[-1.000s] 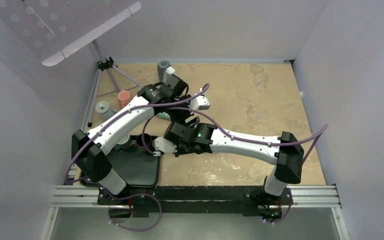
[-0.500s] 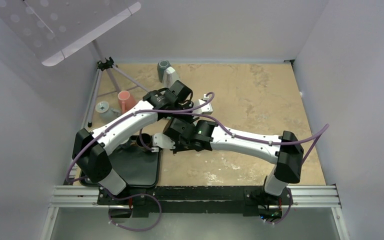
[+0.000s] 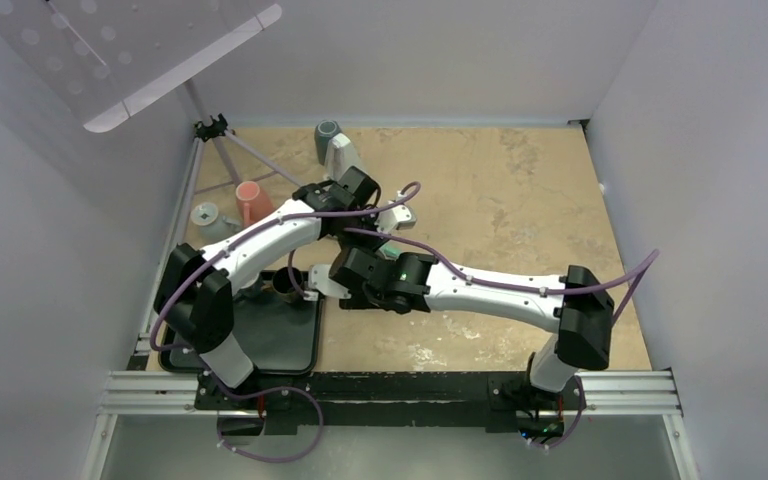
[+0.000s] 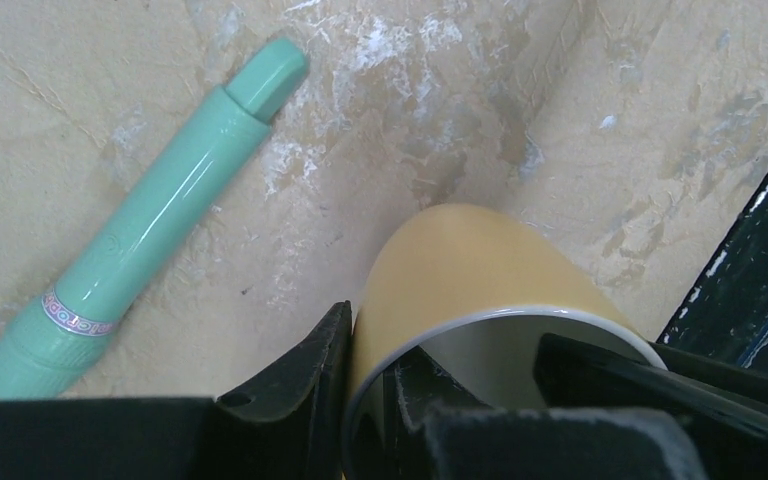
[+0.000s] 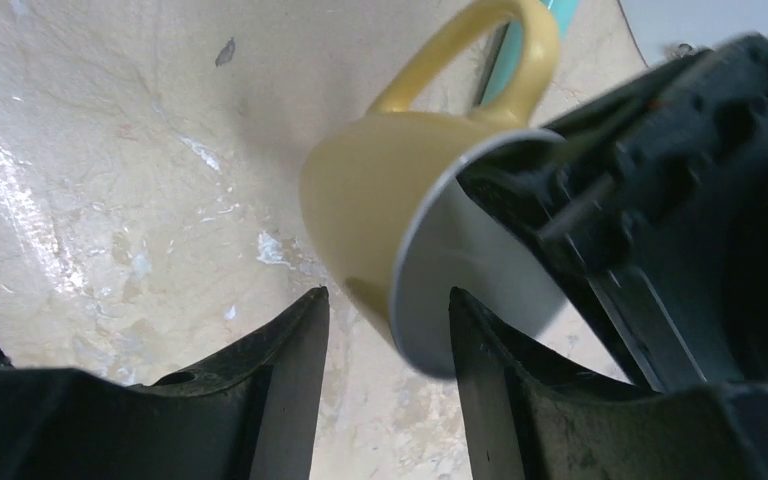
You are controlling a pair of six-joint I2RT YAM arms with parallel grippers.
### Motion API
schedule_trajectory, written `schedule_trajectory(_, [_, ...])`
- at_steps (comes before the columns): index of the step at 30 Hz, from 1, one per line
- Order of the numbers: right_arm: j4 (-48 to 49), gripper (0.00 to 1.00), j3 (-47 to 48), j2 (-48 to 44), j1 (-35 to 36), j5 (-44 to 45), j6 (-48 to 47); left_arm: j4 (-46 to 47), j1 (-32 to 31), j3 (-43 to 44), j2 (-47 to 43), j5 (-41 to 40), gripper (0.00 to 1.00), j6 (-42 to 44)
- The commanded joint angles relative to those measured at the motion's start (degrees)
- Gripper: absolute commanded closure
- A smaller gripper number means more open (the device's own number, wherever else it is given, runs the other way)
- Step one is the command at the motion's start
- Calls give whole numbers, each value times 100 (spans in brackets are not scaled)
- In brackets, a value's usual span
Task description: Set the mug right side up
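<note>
The yellow mug (image 4: 470, 260) with a pale inside hangs tilted above the tan table, its handle (image 5: 480, 50) pointing up in the right wrist view. My left gripper (image 4: 368, 390) is shut on the mug's wall at the rim, one finger outside and one inside. My right gripper (image 5: 388, 385) is open just below the mug (image 5: 370, 190); the rim's lower edge sits near the right fingertip (image 5: 490, 370), and I cannot tell if they touch. In the top view the crossed arms hide the mug.
A mint-green pen-like stick (image 4: 150, 220) lies on the table to the left. The black tray (image 3: 270, 335) sits near left with a dark cup (image 3: 285, 283) at its edge. A salmon cup (image 3: 250, 200), a grey cup (image 3: 205, 215) and a grey-green mug (image 3: 327, 135) stand farther back.
My left wrist has drawn back toward the near side and closed in over the right wrist. My right gripper has shifted slightly left, toward the tray.
</note>
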Motion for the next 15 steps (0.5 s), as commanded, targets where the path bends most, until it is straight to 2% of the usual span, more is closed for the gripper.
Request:
schedule_trajectory(1, [213,49,-13,-722,-26,179,578,241,324,46,21,-7,100,-116])
schedule_trajectory(8, [622,49,-242,-1506,-33,-434,758,-558,1046,660,-192,43,100,-67])
schedule_trajectory(15, [1474,48,-659,-2181,-111,-808,816,-1869,2313,1070,-1197,-64,100,158])
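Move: My left hand holds the yellow mug by its rim. The tray, where I've been putting the others, has its middle about 21 cm left, 12 cm back and 12 cm below; in it the brown mug sits some 14 cm left and 5 cm back. The teal flashlight lies roughly 7 cm ahead, the pink mug 12 cm ahead and 21 cm left. From my right hand, whose open fingers straddle the rim, the yellow mug's middle is about 3 cm ahead, 4 cm left, slightly below. I lift my open right hand almost straight up, some 9 cm, off the yellow mug's rim, rolling it about 25 degrees so its left side rises. Keeping its pinch on the rim, my left hand carries the mug about 10 cm left, also 5 cm forward and finally upward, speeding up and turning counter-clockwise, to just beyond the tray's far right corner. ##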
